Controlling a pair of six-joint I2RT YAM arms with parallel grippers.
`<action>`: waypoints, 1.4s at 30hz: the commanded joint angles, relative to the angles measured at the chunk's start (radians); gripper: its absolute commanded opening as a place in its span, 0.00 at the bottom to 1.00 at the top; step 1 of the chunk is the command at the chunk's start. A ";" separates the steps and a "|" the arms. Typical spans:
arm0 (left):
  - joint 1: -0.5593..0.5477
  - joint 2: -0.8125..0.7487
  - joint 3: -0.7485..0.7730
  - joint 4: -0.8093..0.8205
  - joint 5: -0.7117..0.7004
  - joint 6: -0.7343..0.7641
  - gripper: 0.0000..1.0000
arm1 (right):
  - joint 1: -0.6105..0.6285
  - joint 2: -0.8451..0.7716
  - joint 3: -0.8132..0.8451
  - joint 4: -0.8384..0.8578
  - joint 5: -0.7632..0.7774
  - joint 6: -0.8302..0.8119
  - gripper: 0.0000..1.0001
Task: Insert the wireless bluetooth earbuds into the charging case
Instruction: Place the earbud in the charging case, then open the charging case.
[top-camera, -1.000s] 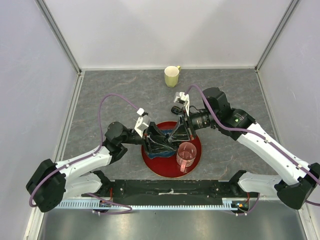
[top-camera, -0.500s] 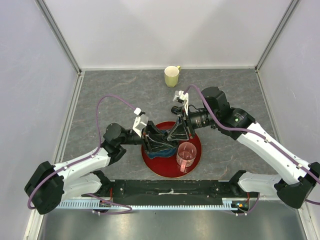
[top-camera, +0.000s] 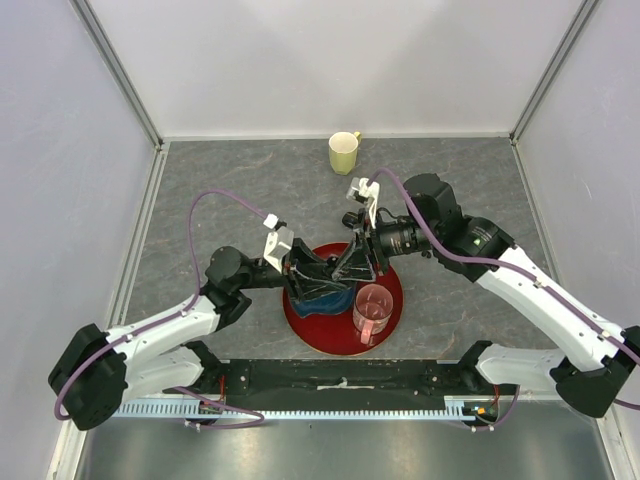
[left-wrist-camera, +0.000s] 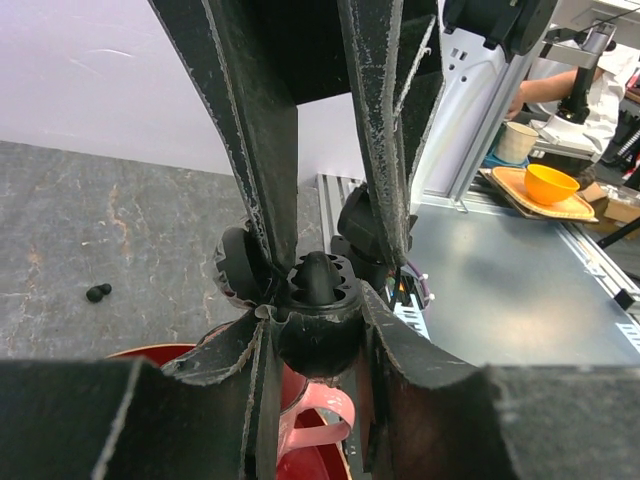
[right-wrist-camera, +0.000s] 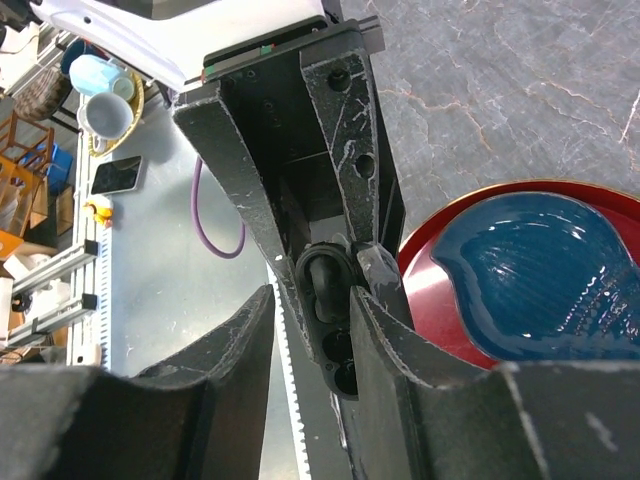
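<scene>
My left gripper (left-wrist-camera: 318, 335) is shut on the black charging case (left-wrist-camera: 318, 325), holding it above the red plate (top-camera: 318, 335). One earbud (left-wrist-camera: 320, 275) stands in the case with its top poking out. In the right wrist view the same earbud (right-wrist-camera: 325, 285) sits in the case's oval opening (right-wrist-camera: 338, 345). My right gripper (right-wrist-camera: 312, 300) is open, its fingers (left-wrist-camera: 250, 150) on either side of the earbud with a gap on each side. One more earbud lies on the grey table. From above, both grippers (top-camera: 338, 278) meet over the plate and hide the case.
A blue dish (right-wrist-camera: 540, 280) lies on the red plate (right-wrist-camera: 425, 285), and a clear pink cup (top-camera: 372, 310) stands on the plate's right side. A yellow mug (top-camera: 344, 152) stands at the back. White walls enclose the table on three sides.
My right gripper's jaws have spread apart, letting go of the earbud in the case. The left wrist has shifted slightly, still gripping the case.
</scene>
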 joint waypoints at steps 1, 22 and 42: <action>-0.009 -0.049 0.013 0.100 0.025 0.055 0.02 | -0.008 -0.005 0.024 0.018 0.143 0.019 0.45; -0.011 -0.097 -0.009 0.014 -0.012 0.112 0.02 | -0.023 -0.175 0.018 0.126 0.508 0.120 0.78; -0.009 -0.143 -0.021 -0.029 -0.228 0.130 0.02 | -0.102 -0.131 -0.049 0.092 0.031 0.099 0.86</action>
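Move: The charging case is already in the left fingers, about 1 cm to the right of that hand's point. From the right hand it lies some 2 cm below and 1 cm to the left, straddled by the half-open fingers. On the table roughly 26 cm under the right hand, the blue dish is 3 cm ahead and 4 cm left, the pink mug 4 cm back and 5 cm right, and the other black case about 18 cm ahead, level sideways. Spread the right fingers from half open to wide, and lift them clear of the charging case, swinging up, then forward and right about 12 cm while turning some 35 degrees clockwise; then swing partway back, back and left towards the case. Keep the left grip on the case, raising it 2.5 cm and drawing it 2 cm left. ##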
